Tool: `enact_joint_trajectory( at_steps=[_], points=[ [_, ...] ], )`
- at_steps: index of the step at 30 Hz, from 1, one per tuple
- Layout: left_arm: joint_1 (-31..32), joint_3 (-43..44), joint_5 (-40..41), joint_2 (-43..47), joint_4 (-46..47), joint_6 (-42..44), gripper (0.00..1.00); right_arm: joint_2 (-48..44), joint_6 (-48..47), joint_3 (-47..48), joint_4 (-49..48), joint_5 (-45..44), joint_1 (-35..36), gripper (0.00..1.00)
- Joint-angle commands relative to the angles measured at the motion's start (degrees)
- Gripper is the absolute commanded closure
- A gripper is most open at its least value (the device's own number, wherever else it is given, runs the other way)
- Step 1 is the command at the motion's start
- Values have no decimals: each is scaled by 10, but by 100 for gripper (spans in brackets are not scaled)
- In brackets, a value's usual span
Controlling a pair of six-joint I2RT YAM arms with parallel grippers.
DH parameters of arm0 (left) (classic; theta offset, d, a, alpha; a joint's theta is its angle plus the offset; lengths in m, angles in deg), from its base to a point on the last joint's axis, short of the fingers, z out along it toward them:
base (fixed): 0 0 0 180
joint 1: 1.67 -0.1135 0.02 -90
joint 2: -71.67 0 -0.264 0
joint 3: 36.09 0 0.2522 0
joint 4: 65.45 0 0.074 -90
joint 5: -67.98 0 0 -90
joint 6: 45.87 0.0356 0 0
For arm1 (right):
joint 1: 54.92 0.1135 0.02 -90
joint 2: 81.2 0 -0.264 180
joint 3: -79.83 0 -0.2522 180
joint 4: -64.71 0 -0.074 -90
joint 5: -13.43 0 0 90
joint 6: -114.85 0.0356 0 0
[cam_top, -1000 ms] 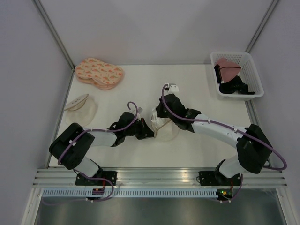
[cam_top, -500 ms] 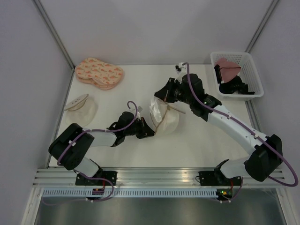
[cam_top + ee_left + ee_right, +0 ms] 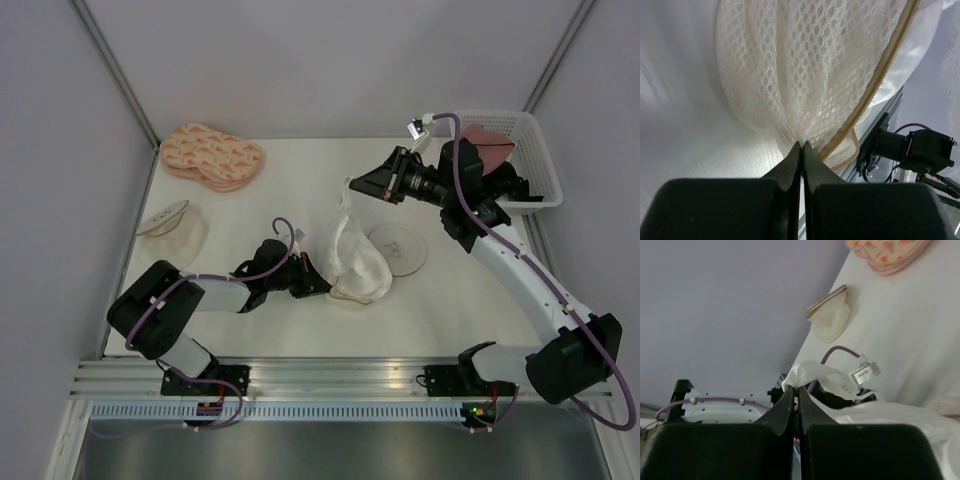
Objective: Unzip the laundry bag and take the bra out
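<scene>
The laundry bag lies open at mid-table: one cream mesh half with a small black mark (image 3: 397,248) is flat, the other bunches by my left gripper (image 3: 318,285). That gripper is shut on the mesh (image 3: 805,65) beside the tan zip rim (image 3: 880,75). My right gripper (image 3: 352,186) is raised above and behind the bag, shut on an end of the white bra (image 3: 812,372). The bra (image 3: 352,262) hangs stretched from it, and its lower part still rests on the bag. The right fingertips (image 3: 790,395) are pressed together on the fabric.
A peach patterned padded pair (image 3: 211,155) lies at the back left. A plain translucent round pouch (image 3: 172,228) sits at the left edge. A white basket (image 3: 505,160) with pink and black garments stands at the back right, close behind the right arm.
My right gripper has risen and swung back to the right, drawing the bra up out of the bag. The marked bag half has flopped open to the right. The left gripper stayed put.
</scene>
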Motion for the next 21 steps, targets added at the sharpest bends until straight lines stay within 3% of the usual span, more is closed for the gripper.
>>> enact_joint_trajectory(
  at_steps=[1,7,11,16,21],
  points=[
    [2,10,-2,-8,3,6,98,-9,-72,41,63,-67,-33,100],
    [2,5,-1,9,-14,10,98,26,-82,112,65,-66,-154,100],
    [2,7,-2,14,-24,14,98,73,-88,214,95,-49,-220,100],
    [2,9,-5,15,-27,16,98,131,-110,270,165,4,-231,100],
    [2,7,-6,3,-19,16,98,101,-235,202,289,-92,-204,100]
  ],
)
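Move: The mesh laundry bag lies almost straight below the right hand, about 31 cm down, some 3 cm to its right and 2 cm back; its pale round panel lies 3 cm ahead, 14 cm to the right and about 34 cm below. The white basket is some 28 cm ahead, 45 cm right and 29 cm down. From the left hand, which pinches the bag's edge, the bag's middle is about 6 cm ahead, 8 cm right and 2 cm lower. The right hand, still pinching the white bra by its upper end, sweeps it quickly away from the bag, about 15 cm to the right and 13 cm forward in the direction of the basket, turning some 25 degrees clockwise, rising about 7 cm and then sinking back by about 4 at the end. The left hand stays almost in place beside it, fingers shut on the bag's edge, holding the bag down against the pull. ##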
